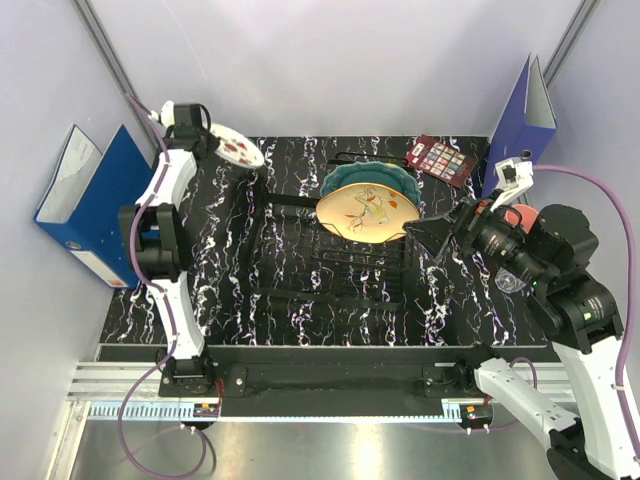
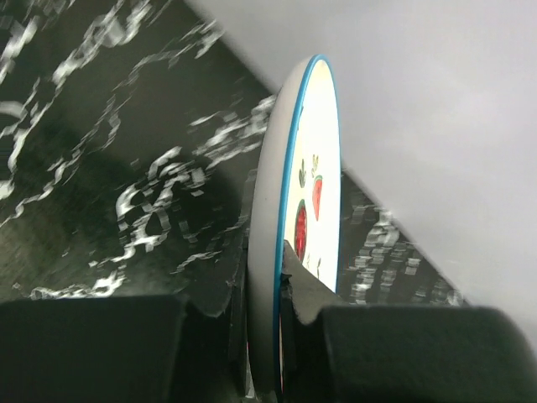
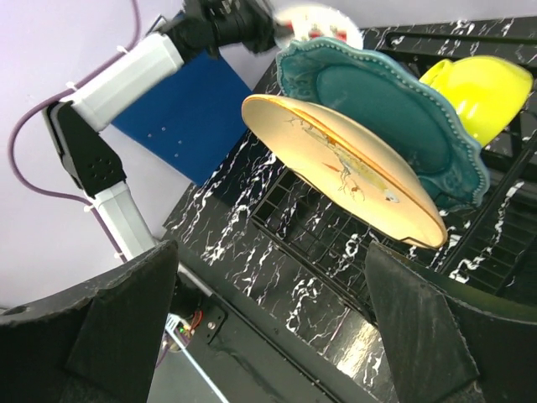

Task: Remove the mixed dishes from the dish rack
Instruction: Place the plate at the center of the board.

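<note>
My left gripper [image 1: 213, 140] is at the far left of the table, shut on the rim of the white plate with red fruit marks [image 1: 238, 150], which is held edge-on in the left wrist view [image 2: 312, 193]. The black wire dish rack [image 1: 330, 295] holds the cream floral plate [image 1: 365, 215] and, behind it, the teal scalloped plate [image 1: 372, 178], both leaning. The yellow-green bowl [image 3: 482, 92] sits behind them. My right gripper [image 1: 430, 232] is open and empty, just right of the cream plate's edge [image 3: 344, 168]. The pink cup [image 1: 520, 215] stands behind my right arm.
Blue ring binders stand at the left [image 1: 90, 200] and the back right [image 1: 525, 110]. A dark red card with coloured squares [image 1: 440, 158] lies at the back right. Something clear, perhaps the glass [image 1: 508, 284], shows under my right arm.
</note>
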Controlling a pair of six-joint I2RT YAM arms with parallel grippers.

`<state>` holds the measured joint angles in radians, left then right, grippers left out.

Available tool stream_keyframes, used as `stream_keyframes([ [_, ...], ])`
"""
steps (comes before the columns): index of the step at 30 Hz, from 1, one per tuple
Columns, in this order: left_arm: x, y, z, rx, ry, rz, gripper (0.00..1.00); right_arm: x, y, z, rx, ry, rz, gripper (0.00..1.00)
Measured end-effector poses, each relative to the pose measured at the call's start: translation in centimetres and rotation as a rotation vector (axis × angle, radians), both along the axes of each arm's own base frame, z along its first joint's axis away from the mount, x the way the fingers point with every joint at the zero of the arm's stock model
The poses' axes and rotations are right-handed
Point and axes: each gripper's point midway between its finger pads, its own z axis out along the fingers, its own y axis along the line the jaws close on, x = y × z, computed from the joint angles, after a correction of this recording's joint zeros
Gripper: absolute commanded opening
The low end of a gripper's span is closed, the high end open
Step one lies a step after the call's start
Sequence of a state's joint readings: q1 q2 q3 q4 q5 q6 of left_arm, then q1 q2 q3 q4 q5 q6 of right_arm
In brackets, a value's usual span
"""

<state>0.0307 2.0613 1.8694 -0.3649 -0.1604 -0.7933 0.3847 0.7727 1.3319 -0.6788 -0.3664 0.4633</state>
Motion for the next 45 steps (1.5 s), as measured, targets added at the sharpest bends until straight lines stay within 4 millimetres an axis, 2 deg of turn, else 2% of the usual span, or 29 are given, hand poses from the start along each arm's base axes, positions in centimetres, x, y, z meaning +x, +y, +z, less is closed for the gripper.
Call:
stream_keyframes([
  [4,-0.6,0.6,-5.6,-0.020,0.112,0.024,0.00,-0.1,-0.4,0.2,-0.005,-0.022,-0.018,1.00],
  [6,-1.1,0.6,-7.7,-0.031,0.156,0.032,0.00,-0.1,-0.5,0.3,-0.007,-0.028,-0.024,1.00],
  [14,-0.9,0.6,-8.2,-0.080,0.152,0.055,0.00,0.1,-0.7,0.0,-0.014,-0.025,-0.035,1.00],
  [24,-0.4,1.5,-9.5,-0.167,0.150,0.092,0.01,0.4,-0.7,-0.7,-0.022,-0.010,-0.041,1.00],
  [30,-0.3,1.9,-10.1,-0.221,0.147,0.090,0.12,0.7,-0.7,-1.2,-0.030,0.001,-0.053,1.00],
  [31,-0.3,1.9,-10.2,-0.227,0.145,0.088,0.18,0.8,-0.8,-1.3,-0.031,0.002,-0.055,1.00],
  [34,-0.5,1.9,-10.6,-0.241,0.148,0.081,0.27,0.9,-0.7,-1.4,-0.033,0.008,-0.057,1.00],
  [38,-1.7,2.0,-12.7,-0.238,0.207,0.084,0.41,1.0,-0.7,-1.8,-0.037,0.018,-0.057,1.00],
  [41,-2.9,2.0,-14.6,-0.236,0.268,0.083,0.47,1.1,-0.7,-2.0,-0.037,0.024,-0.057,1.00],
  [45,-4.1,1.9,-16.1,-0.242,0.317,0.078,0.53,1.1,-0.7,-2.0,-0.037,0.025,-0.057,1.00],
])
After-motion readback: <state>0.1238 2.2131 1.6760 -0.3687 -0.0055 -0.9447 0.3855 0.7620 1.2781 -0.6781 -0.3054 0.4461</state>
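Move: The left hand already grips the tilted watermelon plate by its rim. The far-left patch of marble board it is going to lies about 18 cm below, 3 cm ahead and 6 cm to the right. The dish rack's middle is some 40 cm right and 23 cm back; the blue binder is about 24 cm left and 18 cm back. From the idle right hand that patch is roughly 44 cm ahead, 51 cm left and 39 cm below. Bring the left gripper down towards the board with the plate's rim still pinched, quickly for about 8 cm, then ease lower while rolling its left side down some 15 degrees. Then open the fingers to nearly half and keep sinking, drawing back a few centimetres and tipping the fingertips farther down around the rim. ##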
